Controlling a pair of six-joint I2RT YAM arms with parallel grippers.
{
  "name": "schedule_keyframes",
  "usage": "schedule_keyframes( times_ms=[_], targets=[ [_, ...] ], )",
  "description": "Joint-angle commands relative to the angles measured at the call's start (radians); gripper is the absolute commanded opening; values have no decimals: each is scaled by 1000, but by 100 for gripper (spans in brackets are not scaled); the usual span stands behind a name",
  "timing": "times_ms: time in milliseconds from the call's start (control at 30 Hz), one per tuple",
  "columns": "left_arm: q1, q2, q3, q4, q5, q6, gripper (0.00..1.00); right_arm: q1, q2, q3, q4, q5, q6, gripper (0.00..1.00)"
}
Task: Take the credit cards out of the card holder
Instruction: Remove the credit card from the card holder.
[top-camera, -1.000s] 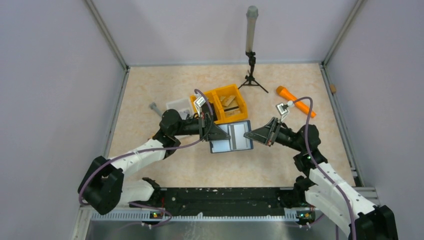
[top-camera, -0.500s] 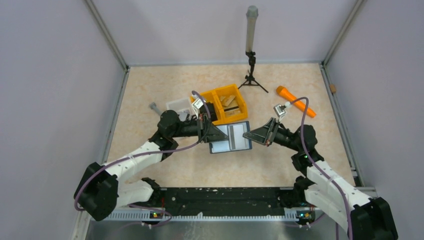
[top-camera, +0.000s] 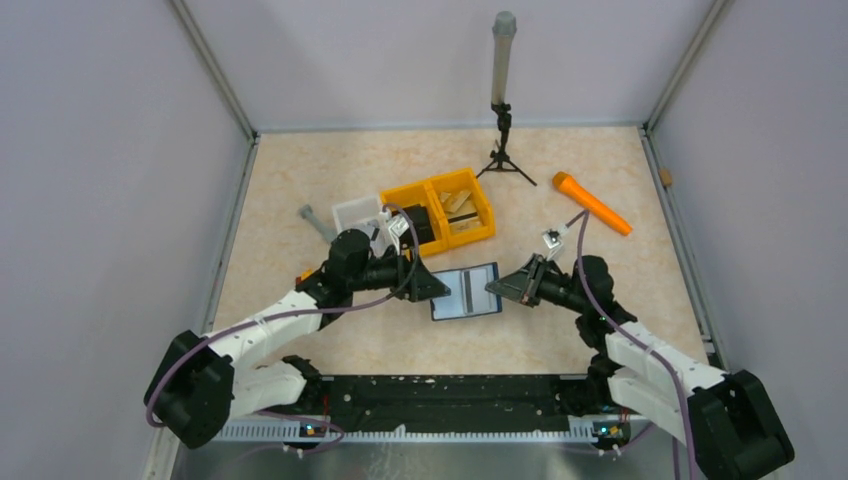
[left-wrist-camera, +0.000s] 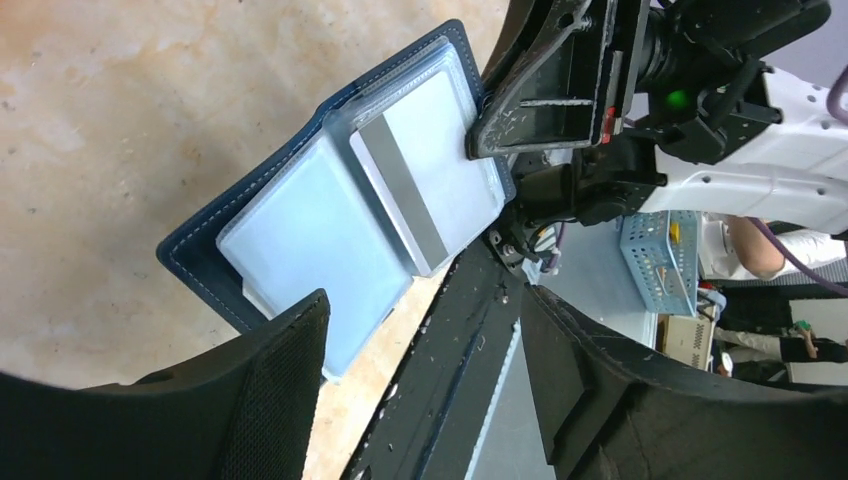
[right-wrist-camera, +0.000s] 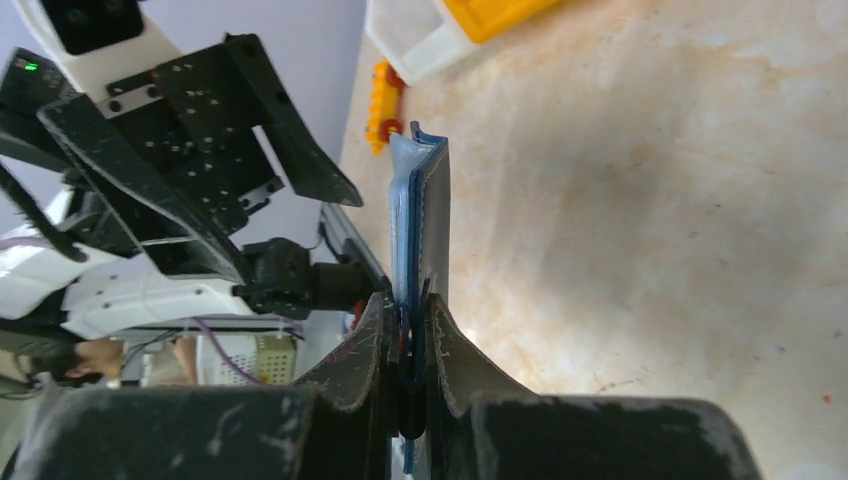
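Observation:
The card holder (top-camera: 466, 292) is open, a navy wallet with pale blue pockets (left-wrist-camera: 300, 240) facing up just over the table. A silvery-grey credit card (left-wrist-camera: 420, 170) with a darker stripe sits in its right-hand pocket. My right gripper (top-camera: 497, 287) is shut on the holder's right edge, which the right wrist view shows edge-on (right-wrist-camera: 420, 220) between the fingers (right-wrist-camera: 408, 340). My left gripper (top-camera: 440, 290) stands open at the holder's left side, jaws wide apart (left-wrist-camera: 425, 390) with nothing between them.
A yellow two-compartment bin (top-camera: 478, 232) with a black block (top-camera: 418, 222) stands behind the holder. Beside it are a clear small box (top-camera: 358, 212) and a grey bolt (top-camera: 312, 218). An orange tool (top-camera: 592, 203) lies at the right, and a tripod with a tube (top-camera: 503, 100) stands at the back.
My left gripper has opened and let go of the holder's left side. Both arms and the holder have come nearer the front edge and lower.

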Motion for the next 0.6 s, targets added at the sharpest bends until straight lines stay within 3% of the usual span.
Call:
schedule_keyframes(
  times_ms=[0,167,300,567],
  targets=[
    [-12,17,-18,17,-32,32,71,50,30,50,-75,101,-157,0],
    [-70,135,-3,139,-37,-15,61,66,112,44,-32,120,-179,0],
    [-88,264,-10,255,-37,-63,47,72,165,23,22,121,-182,0],
    [-91,407,23,237,-61,-19,17,81,194,19,12,125,-210,0]
  ],
)
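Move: Some 6 cm to the left hand's right, about 1 cm farther out and roughly 3 cm lower, lies the credit card with the grey stripe, in the open card holder's right half. The holder's left half is almost directly below this hand, about 5 cm down. The yellow tray's middle stands some 24 cm ahead, 2 cm to its left and 15 cm below. From the right hand, which already pinches the holder's right edge, the card lies about 3 cm left, level with it. Sinking together with the right hand, the left goes down about 9 cm and some 3 cm to its right, over the holder's open face towards the card. Its fingers close from wide to nearly shut and tip down slightly. The right keeps its pinch and lowers the holder about 7 cm, rolling so that the left edge dips. ##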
